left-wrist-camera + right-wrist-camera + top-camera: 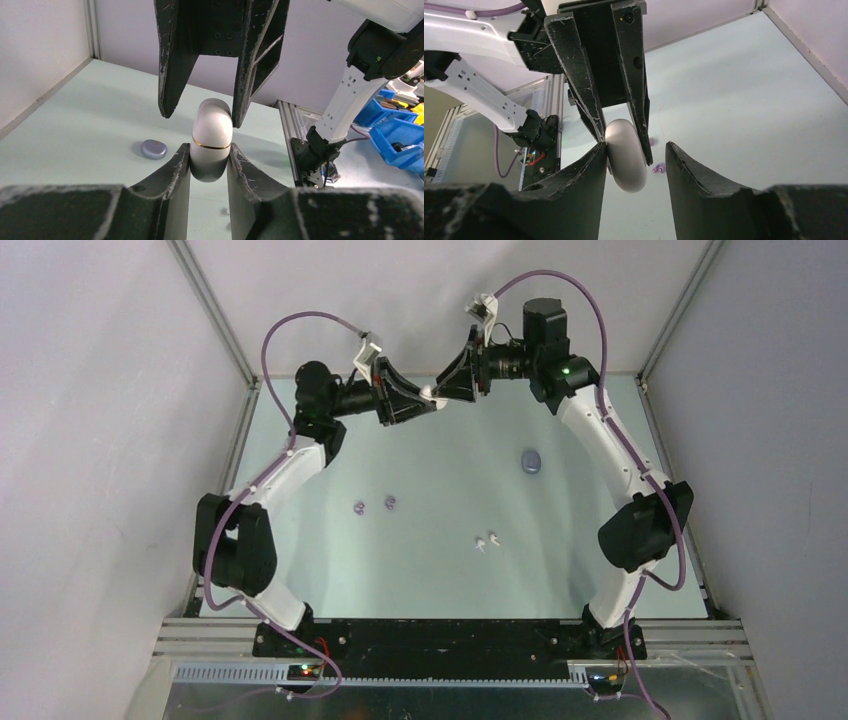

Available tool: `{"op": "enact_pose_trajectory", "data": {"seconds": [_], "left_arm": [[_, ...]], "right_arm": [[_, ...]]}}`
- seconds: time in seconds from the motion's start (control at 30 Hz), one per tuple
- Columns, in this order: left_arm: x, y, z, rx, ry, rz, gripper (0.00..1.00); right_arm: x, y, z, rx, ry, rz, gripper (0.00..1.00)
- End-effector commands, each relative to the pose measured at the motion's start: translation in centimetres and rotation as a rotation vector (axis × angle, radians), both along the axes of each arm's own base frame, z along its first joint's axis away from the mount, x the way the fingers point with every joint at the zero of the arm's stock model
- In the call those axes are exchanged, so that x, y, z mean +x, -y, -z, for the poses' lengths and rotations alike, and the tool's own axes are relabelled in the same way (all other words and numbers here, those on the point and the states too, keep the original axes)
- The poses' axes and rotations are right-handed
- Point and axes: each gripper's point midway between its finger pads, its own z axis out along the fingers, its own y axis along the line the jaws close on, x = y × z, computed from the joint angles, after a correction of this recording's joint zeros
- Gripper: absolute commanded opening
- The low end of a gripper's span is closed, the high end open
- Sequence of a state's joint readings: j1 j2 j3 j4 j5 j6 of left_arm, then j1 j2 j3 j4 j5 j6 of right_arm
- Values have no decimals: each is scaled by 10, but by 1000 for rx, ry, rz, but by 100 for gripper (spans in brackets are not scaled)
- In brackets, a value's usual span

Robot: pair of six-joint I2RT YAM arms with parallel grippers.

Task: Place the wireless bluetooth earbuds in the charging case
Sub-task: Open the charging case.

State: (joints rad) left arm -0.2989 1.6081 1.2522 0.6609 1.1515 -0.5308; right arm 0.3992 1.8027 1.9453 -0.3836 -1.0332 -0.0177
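Observation:
A closed white charging case (211, 145) with a gold seam hangs in the air over the far part of the table, with my left gripper (210, 151) shut on its lower half. My right gripper (635, 146) faces it from the other side and stands open around the case (626, 160): one finger touches it, the other is well apart. From above, both grippers meet at the case (432, 392). Two purple earbuds (359, 507) (390, 503) and two white earbuds (480, 545) (493, 538) lie loose on the table below.
A closed purple case (531, 461) lies on the table to the right of centre, also seen from the left wrist as the purple case (153, 149). Walls enclose the table on three sides. Blue bins (400, 135) stand beyond the front edge.

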Motion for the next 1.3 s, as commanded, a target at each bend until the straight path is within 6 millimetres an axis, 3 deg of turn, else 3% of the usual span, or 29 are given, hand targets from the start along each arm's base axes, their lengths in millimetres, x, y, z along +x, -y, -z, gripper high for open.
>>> {"op": "enact_pose_trajectory", "data": {"seconds": [0.0,0.33,0.5,0.63,0.77,0.87,1.0,1.1,1.13,1.17,1.2,1.27], "left_arm": [[-11,3,-23,-21,120,51,0],[-12,4,-23,-26,117,57,0],[-11,4,-24,-32,108,47,0],[-7,3,-24,-42,91,28,0],[-1,-1,-36,-67,74,-19,0],[3,-5,-62,-104,85,-83,0],[6,-15,-103,-163,104,-200,0],[7,-25,-124,-197,131,-286,0],[5,-27,-133,-212,151,-299,0],[4,-28,-135,-217,158,-302,0],[1,-29,-137,-223,176,-302,0],[0,-29,-129,-215,194,-302,0]], "right_arm": [[35,9,-15,11,65,147,49],[58,19,-22,-8,137,256,50],[56,19,-26,1,140,245,50],[46,23,-53,50,178,219,51],[43,49,-82,77,241,258,52],[38,72,-84,64,237,287,52],[28,104,-51,-7,198,296,53],[9,117,5,-120,158,256,51],[-9,119,14,-146,144,226,51],[-15,121,41,-189,147,196,49],[-28,122,52,-218,133,185,49],[-48,123,94,-307,106,129,46]]}}
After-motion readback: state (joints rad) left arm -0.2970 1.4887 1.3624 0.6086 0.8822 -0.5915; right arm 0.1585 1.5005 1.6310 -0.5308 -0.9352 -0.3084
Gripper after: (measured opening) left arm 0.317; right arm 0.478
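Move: The closed white charging case sits pinched in the left fingertips, its middle about 2 cm to the right of that hand point. From the right hand it lies about 2 cm left and 1 cm back, level, between the open fingers and against the nearer one. From the right hand, the purple case is roughly 20 cm right and 4 cm ahead; the white earbuds are 9 cm right and 17 cm back, all on the table some 28 cm below. With its nearer open finger already against the lid side of the charging case, the right hand pushes forward about 5 cm, turning clockwise, while the left keeps its pinch and nearly holds its place. The right then leaves the case, sweeping some 10 cm right, rising briefly before drawing back and dipping, fingers still open. Late on, the left lifts the case about 10 cm, turning it counter-clockwise. ##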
